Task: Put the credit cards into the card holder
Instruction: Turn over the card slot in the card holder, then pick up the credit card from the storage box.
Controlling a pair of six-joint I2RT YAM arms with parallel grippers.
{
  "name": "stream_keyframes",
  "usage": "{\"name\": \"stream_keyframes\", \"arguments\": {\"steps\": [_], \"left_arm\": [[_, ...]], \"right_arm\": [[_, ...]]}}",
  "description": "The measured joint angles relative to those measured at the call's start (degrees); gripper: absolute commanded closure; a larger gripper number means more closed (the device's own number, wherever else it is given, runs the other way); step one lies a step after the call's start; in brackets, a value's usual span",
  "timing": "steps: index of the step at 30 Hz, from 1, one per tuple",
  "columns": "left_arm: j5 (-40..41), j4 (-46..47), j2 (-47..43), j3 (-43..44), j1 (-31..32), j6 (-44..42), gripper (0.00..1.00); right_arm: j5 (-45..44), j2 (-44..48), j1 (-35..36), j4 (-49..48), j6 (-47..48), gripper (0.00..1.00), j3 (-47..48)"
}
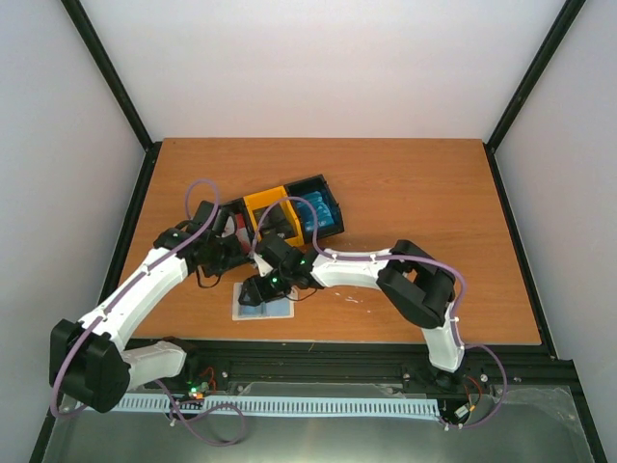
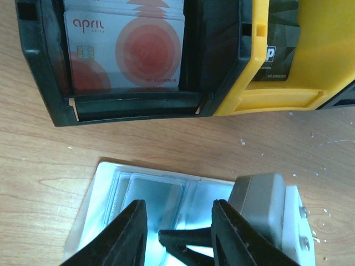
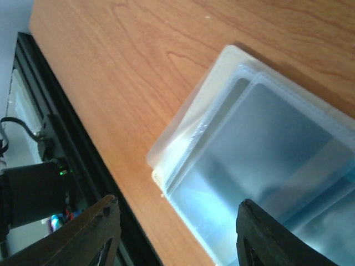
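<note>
The card holder [image 1: 276, 310] lies open on the table, pale blue inside with clear pockets [image 2: 150, 194], and no card shows in them. Red-and-white credit cards [image 2: 125, 50] sit in the tray's black compartment, with black cards [image 2: 280, 50] in the yellow one. My left gripper [image 2: 177, 205] hangs partly open well above the holder with nothing between its fingers. My right gripper [image 3: 177, 202] stands partly open over the holder's near corner [image 3: 266, 144], also holding nothing. In the left wrist view its black fingertips [image 2: 188, 241] show between my left fingers.
The black-and-yellow tray [image 1: 262, 204] stands just behind the holder, its far compartment holding blue cards [image 1: 323, 214]. Part of my right gripper shows beside my left gripper's right finger. The table's black front rail [image 3: 83, 144] runs close to the holder.
</note>
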State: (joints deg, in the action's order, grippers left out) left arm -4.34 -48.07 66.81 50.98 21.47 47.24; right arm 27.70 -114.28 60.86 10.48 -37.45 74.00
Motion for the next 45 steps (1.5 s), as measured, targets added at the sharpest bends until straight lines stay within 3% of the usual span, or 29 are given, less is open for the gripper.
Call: {"name": "stream_keyframes", "arguments": {"steps": [8, 13, 18, 23, 35, 45], "left_arm": [[-1.2, 0.1, -1.2, -0.7, -0.5, -0.6, 0.48], [-1.4, 0.6, -2.3, -0.7, -1.0, -2.8, 0.35], [-0.9, 1.0, -1.5, -0.1, -3.8, -5.7, 0.32], [-2.3, 3.7, 0.9, 0.9, -7.5, -9.6, 0.28], [-10.3, 10.8, 5.2, 1.3, -8.2, -18.9, 0.18], [-12.9, 11.3, 7.1, 4.2, -8.2, -30.9, 0.19]], "right_arm": [[-5.7, 0.3, -0.1, 1.8, -0.6, 0.44, -0.3], [-13.8, 11.3, -1.2, 3.4, -1.7, 0.43, -5.6], [-20.5, 21.6, -4.3, 4.1, -3.4, 0.43, -10.3], [-25.6, 25.4, -6.2, 7.2, -5.8, 0.42, -15.0], [-28.3, 23.6, -10.4, 14.7, -8.7, 0.43, -17.6], [-28.7, 9.9, -14.1, 20.7, -6.8, 0.46, -4.5]]}}
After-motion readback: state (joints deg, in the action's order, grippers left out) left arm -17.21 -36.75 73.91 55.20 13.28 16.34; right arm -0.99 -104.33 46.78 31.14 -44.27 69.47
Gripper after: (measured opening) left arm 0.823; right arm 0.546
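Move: The black cards in the box's yellow middle section lie about 10 cm ahead of the left hand, 9 cm to its right and 10 cm below; the red-white cards some 7 cm ahead and 2 cm left, the card holder 11 cm back and 6 cm right. From the right hand, the blue cards are roughly 19 cm ahead and 16 cm right, the black cards 17 cm ahead and 5 cm right, the holder just behind and below. The right hand arcs some 20 cm right and forward towards the blue cards; left advances 6 cm, opening wide. ##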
